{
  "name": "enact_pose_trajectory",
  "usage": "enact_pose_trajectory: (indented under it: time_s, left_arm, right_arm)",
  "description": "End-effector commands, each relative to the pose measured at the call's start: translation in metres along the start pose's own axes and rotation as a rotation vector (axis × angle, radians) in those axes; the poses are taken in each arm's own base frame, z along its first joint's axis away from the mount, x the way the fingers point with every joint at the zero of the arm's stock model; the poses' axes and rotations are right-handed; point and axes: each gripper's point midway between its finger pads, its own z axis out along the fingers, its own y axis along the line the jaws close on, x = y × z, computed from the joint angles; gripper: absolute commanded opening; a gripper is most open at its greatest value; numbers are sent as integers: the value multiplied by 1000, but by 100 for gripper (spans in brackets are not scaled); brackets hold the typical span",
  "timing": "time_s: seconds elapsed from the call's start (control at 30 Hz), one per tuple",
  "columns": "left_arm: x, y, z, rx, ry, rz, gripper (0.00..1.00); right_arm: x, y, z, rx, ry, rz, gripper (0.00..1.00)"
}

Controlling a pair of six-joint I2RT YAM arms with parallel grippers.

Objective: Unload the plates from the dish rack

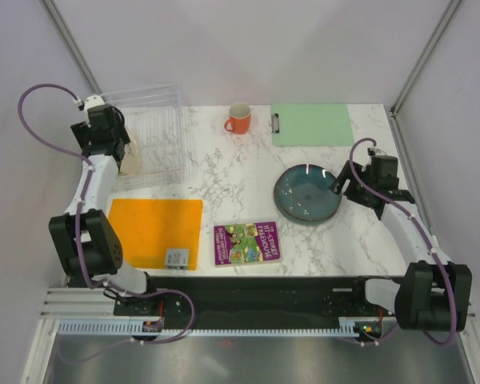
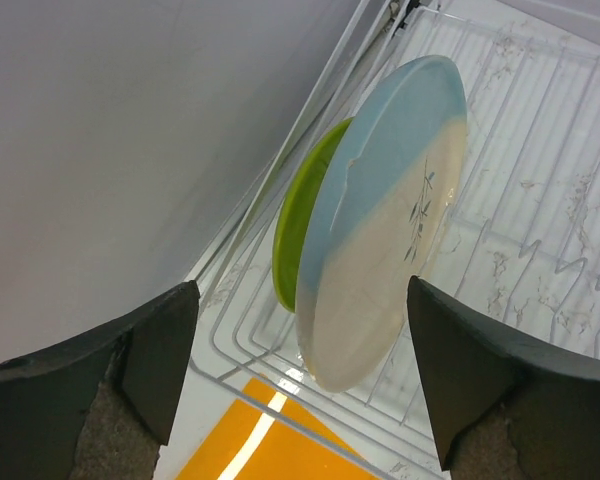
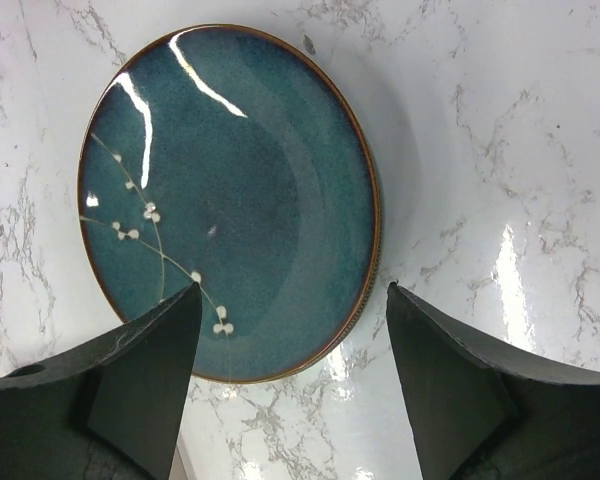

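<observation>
The white wire dish rack [image 1: 162, 128] stands at the back left. In the left wrist view the cream-and-light-blue plate [image 2: 380, 230] stands upright in the rack [image 2: 540, 200], with the lime green plate [image 2: 292, 235] close behind it. My left gripper [image 2: 300, 380] is open and empty, its jaws on either side of the cream plate's edge and apart from it; it also shows in the top view [image 1: 118, 150]. The dark teal plate [image 1: 306, 193] lies flat on the table. My right gripper [image 3: 292, 370] is open and empty above the teal plate's [image 3: 230, 200] rim. The grey-green plate is out of view.
An orange mat [image 1: 156, 232] lies in front of the rack with a small card [image 1: 177, 258] on it. A purple book [image 1: 246, 242] lies at centre front. An orange mug [image 1: 239, 118] and a green clipboard [image 1: 312, 124] sit at the back. Walls close in on the left and right.
</observation>
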Motion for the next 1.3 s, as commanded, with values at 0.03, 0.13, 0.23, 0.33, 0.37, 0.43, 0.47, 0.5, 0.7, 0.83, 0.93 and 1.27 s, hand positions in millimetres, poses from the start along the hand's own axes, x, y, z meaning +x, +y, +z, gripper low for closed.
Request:
enact_pose_trajectory:
  time_s: [0.03,0.13,0.23,0.33,0.37,0.43,0.47,0.5,0.7,0.83,0.93,1.27]
  left_arm:
    - [-17,-21,21,96,-16,-81,86]
    - [-12,-24,33,105,0,-95,77]
    - [-8,-31,40,124,14,-107,51]
    - [-7,-32,42,126,19,-102,20]
    - [-8,-31,41,125,14,-105,14]
    - [-11,-29,39,119,7,-109,2]
    - [-12,-28,38,119,4,-106,2]
    - [-16,-28,37,120,-4,-106,2]
    - [-50,-18,15,126,-86,-108,2]
    - [-82,-7,-15,132,-171,-114,2]
    - [-109,7,-41,117,-249,-110,2]
    - [-155,25,-116,212,-391,-179,2]
  right_arm:
    - [-4,3,7,-27,-9,-22,82]
    - [-1,4,10,-36,2,-22,82]
    - [-1,5,11,-44,6,-22,82]
    - [-1,6,11,-45,4,-24,82]
    - [-1,5,11,-45,4,-24,82]
    - [1,5,12,-44,11,-21,82]
    - [2,4,13,-43,12,-21,82]
    - [2,4,14,-46,15,-21,82]
    - [4,6,12,-55,15,-21,82]
    - [3,5,9,-49,6,-26,82]
    - [1,5,7,-48,-3,-27,82]
    - [-9,17,-10,-85,-34,-37,82]
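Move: In the rack's left part, the blue-and-white plate stands on edge with its middle about 6 cm ahead of the left hand, 4 cm to its right and 9 cm below. The green plate is just left of it, roughly 4 cm ahead of the hand and 11 cm below. The rack's middle is some 7 cm ahead and 9 cm right, the orange mat 18 cm back and 11 cm right. From the right hand, the blue-and-white plate lies about 63 cm left and 15 cm ahead. Easing down about 4 cm and forward 3 cm to the near upper rim of the blue-and-white plate, the left hand shuts its wide-open fingers and pinches the rim between them. It stays there briefly, creeping at first, then lifts some 12 cm while drawing back about 5 cm, tipping the fingers up roughly 10 degrees. ##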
